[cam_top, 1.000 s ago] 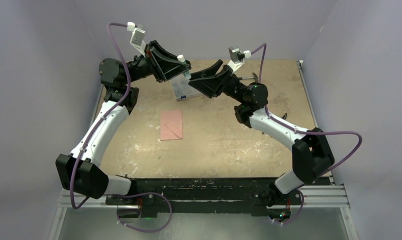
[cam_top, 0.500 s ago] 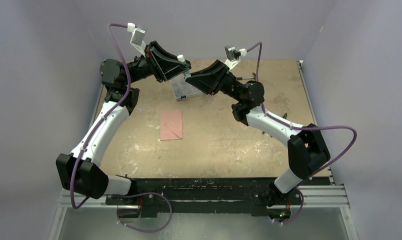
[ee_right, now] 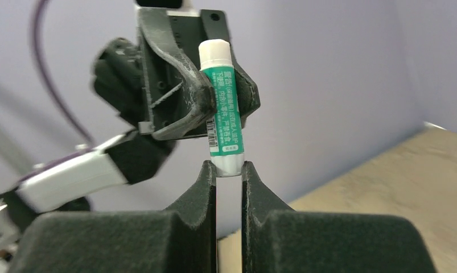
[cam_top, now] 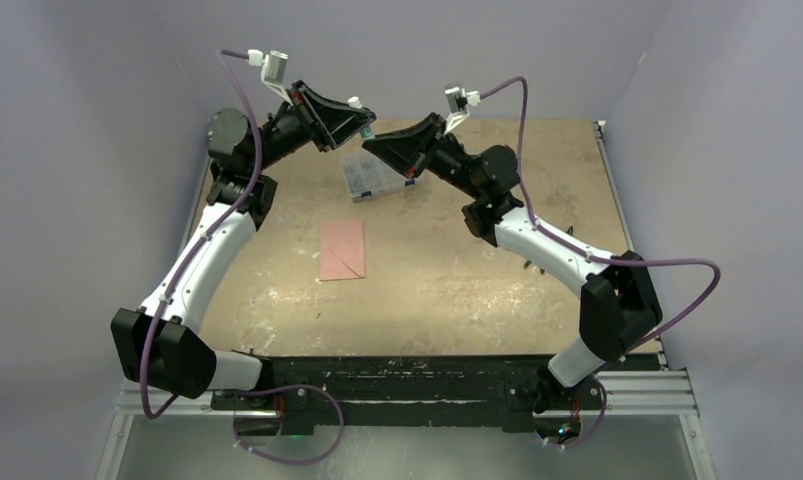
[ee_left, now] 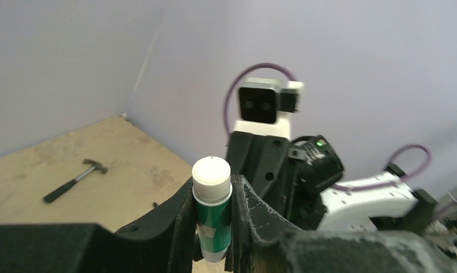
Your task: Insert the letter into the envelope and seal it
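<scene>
The salmon-pink envelope (cam_top: 342, 250) lies flat on the table's middle, diagonal seams showing. The letter is not in view. Both arms are raised above the far part of the table and meet at a green glue stick (ee_left: 212, 211) with a white cap. My left gripper (ee_left: 211, 190) is shut on the stick's green body. My right gripper (ee_right: 229, 168) has its fingertips pinched on the stick's grey lower end (ee_right: 228, 164). In the top view the left gripper (cam_top: 363, 127) and right gripper (cam_top: 370, 143) almost touch.
A clear compartment box (cam_top: 374, 176) sits on the table under the two grippers. A hammer (ee_left: 75, 181) lies on the far right part of the board. Purple walls close off the back and both sides.
My right gripper has moved to the glue stick and closed on its lower end. The left gripper has moved slightly toward the far side, uncovering the clear box.
</scene>
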Action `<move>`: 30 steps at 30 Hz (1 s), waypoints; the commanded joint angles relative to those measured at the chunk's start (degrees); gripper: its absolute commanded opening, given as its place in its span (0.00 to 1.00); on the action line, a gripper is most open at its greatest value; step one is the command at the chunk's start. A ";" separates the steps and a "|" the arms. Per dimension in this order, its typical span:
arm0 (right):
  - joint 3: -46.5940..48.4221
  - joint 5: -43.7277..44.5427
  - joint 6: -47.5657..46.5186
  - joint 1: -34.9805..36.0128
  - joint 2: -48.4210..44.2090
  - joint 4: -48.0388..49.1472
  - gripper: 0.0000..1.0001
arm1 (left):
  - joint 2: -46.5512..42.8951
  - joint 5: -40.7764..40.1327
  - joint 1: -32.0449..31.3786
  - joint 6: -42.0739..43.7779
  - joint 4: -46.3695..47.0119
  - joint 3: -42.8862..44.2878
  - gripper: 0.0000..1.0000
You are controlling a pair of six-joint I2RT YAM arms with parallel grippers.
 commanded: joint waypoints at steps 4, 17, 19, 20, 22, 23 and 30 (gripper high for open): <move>6.86 23.32 -27.79 0.74 -1.19 -26.58 0.00 | -0.71 -14.08 -0.51 6.34 -20.11 -3.75 0.00; 13.29 67.50 -60.90 10.22 5.30 -33.63 0.02 | 1.21 -18.14 -0.42 1.52 -32.33 -1.38 0.00; 12.30 73.78 -64.76 11.85 5.17 -29.92 0.00 | 1.21 -17.93 -0.35 0.70 -32.13 -0.94 0.00; 11.70 76.43 -66.60 12.43 5.01 -27.90 0.00 | 1.15 -17.56 -0.29 0.22 -31.55 -0.85 0.00; 11.01 78.49 -68.56 13.05 4.19 -26.24 0.00 | 0.56 -16.60 -0.25 0.03 -28.15 -1.06 0.00; 11.03 76.48 -68.15 13.07 3.49 -27.31 0.01 | 0.07 -16.15 -0.24 0.39 -26.42 -1.39 0.00; 10.73 26.45 -54.22 9.59 -5.95 -45.21 0.68 | -2.08 -12.92 0.22 9.83 -22.68 -1.26 0.00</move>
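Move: The glue stick stands nearly upright between my hands, its middle right in my left fingers. From my right hand, shut at its lower white end, that middle is about 4 cm up, 1 cm ahead and 1 cm left. From my left hand, the envelope lies about 7 cm left, 2 cm ahead and 40 cm down on the table; the parts box lies some 25 cm ahead, hardly to either side, equally low. Keeping the stick in my left fingers, I carry both hands together forward about 9 cm and down about 11 cm. Meanwhile my right wrist twists clockwise some 55 degrees at the stick's lower end, against my left hand's 25 degrees counter-clockwise and downward tip. Finally I open my right fingers wide, letting go of that end, as both hands ease up about 2 cm. ##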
